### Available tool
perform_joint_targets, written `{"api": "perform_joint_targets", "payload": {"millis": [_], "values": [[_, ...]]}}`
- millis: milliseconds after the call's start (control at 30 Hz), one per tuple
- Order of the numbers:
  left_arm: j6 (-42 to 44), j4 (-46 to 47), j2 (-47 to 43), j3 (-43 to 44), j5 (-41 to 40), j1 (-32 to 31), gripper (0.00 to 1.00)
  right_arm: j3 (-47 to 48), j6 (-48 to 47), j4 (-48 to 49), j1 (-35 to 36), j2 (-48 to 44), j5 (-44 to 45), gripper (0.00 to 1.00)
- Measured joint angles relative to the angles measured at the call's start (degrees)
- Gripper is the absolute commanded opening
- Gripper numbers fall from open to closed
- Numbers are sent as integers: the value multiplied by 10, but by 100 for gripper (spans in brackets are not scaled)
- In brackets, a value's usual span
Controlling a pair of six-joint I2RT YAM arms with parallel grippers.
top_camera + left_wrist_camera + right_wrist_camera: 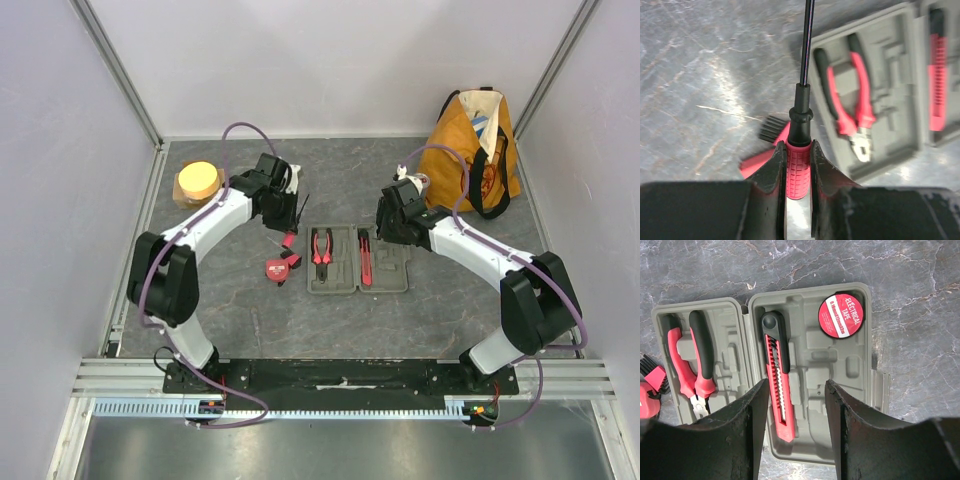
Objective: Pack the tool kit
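The grey tool kit case lies open on the table. Red-handled pliers sit in its left half, a red cutter in its right half. In the right wrist view the case also holds a round roll of electrical tape beside the cutter. My left gripper is shut on the red handle of a screwdriver, left of the case, with the shaft pointing away. My right gripper hangs open over the case's right half, holding nothing.
An orange tote bag stands at the back right. A yellow roll lies at the back left. A round red tool and another red-and-black tool lie on the table left of the case.
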Motion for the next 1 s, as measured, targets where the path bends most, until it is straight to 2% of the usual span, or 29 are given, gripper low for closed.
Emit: {"api": "perform_joint_targets", "payload": {"millis": [167, 333, 500, 733, 1000], "values": [[-105, 14, -39, 0, 48, -20, 2, 0, 2, 0, 0, 0, -2, 55], [-235, 37, -40, -17, 69, -82, 2, -8, 9, 5, 0, -7, -5, 55], [-328, 41, -19, -29, 59, -143, 2, -32, 13, 5, 0, -28, -6, 55], [-409, 43, 16, -30, 33, -177, 2, -55, 16, 7, 0, -49, -6, 55], [-441, 45, 76, -16, 30, -178, 2, -72, 18, 13, 0, -53, -10, 55]]}}
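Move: The screwdriver is already in my left hand, gripped by its red handle. The handle end of its slot lies about 14 cm right, 8 back and 7 down. The pliers are 8 cm right and 1 back, the utility knife 19 right and 3 back, the tape measure 3 left and 5 back, all at about that depth. From my empty right hand, that slot end is about 8 cm left, 5 back and 7 down. Keeping my grip on the handle, I carry the screwdriver up and across to the right and back, over the case to the far side of the pliers, about 16 cm in all, then sink roughly 7 cm towards the slot beside the hinge. On the way I turn my left wrist some 20 degrees counter-clockwise and stand the fingers more upright. My right hand, still open, eases back about 3 cm to clear room. ##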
